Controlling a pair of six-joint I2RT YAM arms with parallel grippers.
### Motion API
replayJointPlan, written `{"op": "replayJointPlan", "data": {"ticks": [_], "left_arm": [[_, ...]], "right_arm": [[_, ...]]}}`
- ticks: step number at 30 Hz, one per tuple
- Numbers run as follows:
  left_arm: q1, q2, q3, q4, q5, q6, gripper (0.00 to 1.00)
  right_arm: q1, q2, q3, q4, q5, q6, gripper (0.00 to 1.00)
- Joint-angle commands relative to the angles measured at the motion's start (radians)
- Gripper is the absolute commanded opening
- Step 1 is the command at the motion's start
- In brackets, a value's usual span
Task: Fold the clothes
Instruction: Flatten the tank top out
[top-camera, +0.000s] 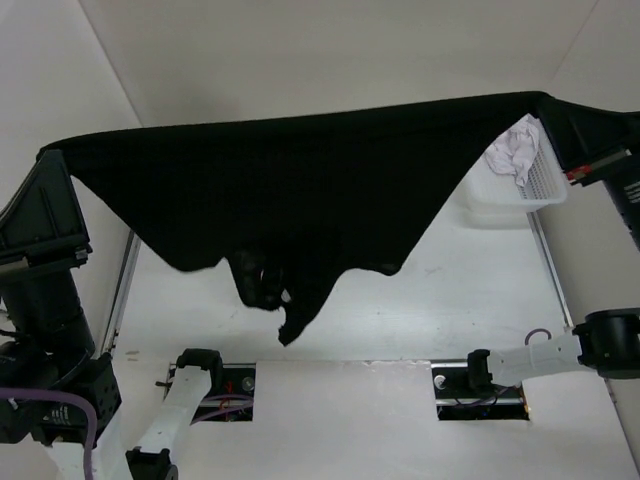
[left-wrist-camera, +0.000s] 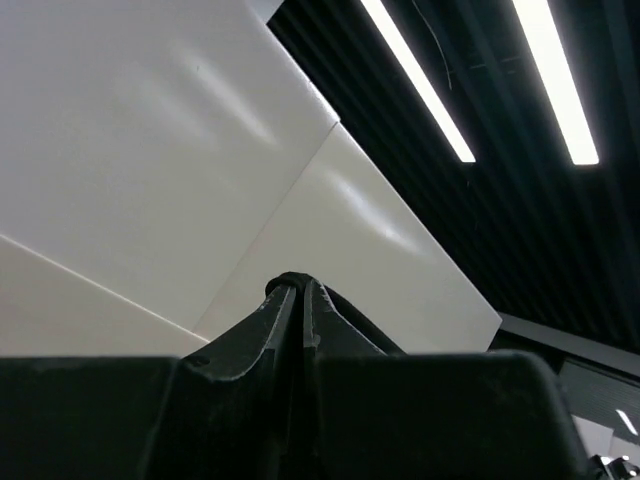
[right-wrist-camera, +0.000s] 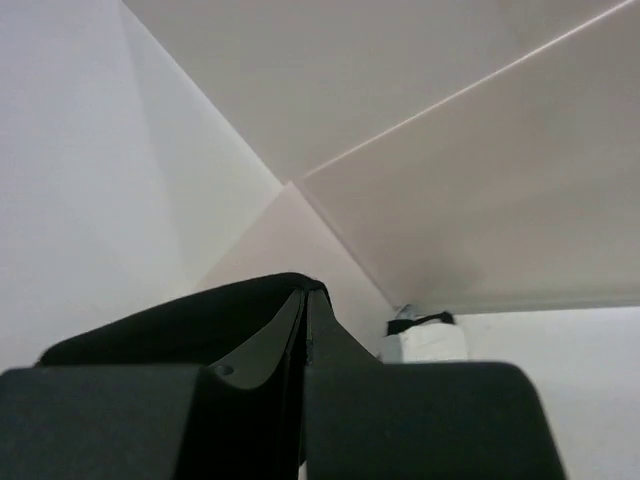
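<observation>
The clothes (top-camera: 300, 180), one plain black garment, hang spread wide in the air above the table, the top edge pulled nearly taut and the lower part sagging to a bunched point (top-camera: 288, 325). My left gripper (top-camera: 50, 152) is shut on the garment's left corner. In the left wrist view black fabric wraps over the closed fingertips (left-wrist-camera: 292, 282). My right gripper (top-camera: 548, 100) is shut on the right corner. A fold of the black cloth (right-wrist-camera: 180, 325) drapes over its fingertips (right-wrist-camera: 306, 292) in the right wrist view.
A white basket (top-camera: 535, 195) stands at the back right of the table, holding a crumpled white cloth (top-camera: 515, 152); it sits just below the right arm. White walls enclose the table (top-camera: 470, 290) on three sides. Both arm bases lie at the near edge.
</observation>
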Motion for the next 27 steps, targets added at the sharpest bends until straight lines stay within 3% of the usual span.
{"op": "replayJointPlan", "data": {"ticks": [1,4,6,9,12,16,21,24,27], "left_arm": [[0.017,0.063,-0.019,-0.043,-0.025,0.039,0.01],[0.019,0.055,-0.129,-0.034,-0.034,0.031,0.01],[0.019,0.049,-0.228,-0.022,-0.042,0.028,0.01],[0.02,0.074,-0.381,0.03,-0.062,0.022,0.01],[0.025,0.196,-0.424,0.084,-0.088,0.03,0.01],[0.028,0.437,-0.314,0.135,-0.073,0.033,0.01],[0.038,0.644,-0.101,0.133,-0.042,0.042,0.01],[0.058,0.681,-0.023,0.133,-0.019,0.037,0.01],[0.069,0.681,0.014,0.132,-0.004,0.037,0.01]], "right_arm": [[0.006,0.072,-0.014,0.055,0.044,-0.213,0.0],[-0.108,0.082,-0.125,0.075,-0.009,-0.195,0.0],[-0.232,0.071,-0.233,0.049,-0.092,-0.098,0.0],[-0.52,0.094,-0.328,-0.04,-0.366,0.119,0.0],[-0.824,0.219,-0.328,-0.056,-0.697,0.264,0.0],[-1.026,0.472,-0.145,-0.06,-0.879,0.328,0.0],[-1.119,0.747,0.287,-0.215,-0.939,0.347,0.0],[-1.146,0.799,0.452,-0.255,-0.945,0.356,0.0],[-1.164,0.758,0.466,-0.243,-0.963,0.372,0.0]]}}
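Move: Both hands hold the black tank top high by its top edge, roughly 50 cm apart. The bare middle of the table, where it can be laid, is about 26 cm ahead, 27 cm right and 68 cm below the left hand; for the right hand, 18 cm ahead, 23 cm left and 67 cm below. The folded stack lies some 47 cm ahead and 6 cm left of the left hand, the laundry basket 42 cm ahead and 23 cm right of the right hand, both at table level. Forward and down in one fast sweep, both arms fling the tank top out over the table, reaching some 35 to 40 cm while sinking over 20 cm, then ease to a stop and lift slightly. The right hand also draws several centimetres left early on. The left fingers tip from pointing steeply up to about level, the right wrist rolls its left side down, and both grips stay shut on the cloth. ##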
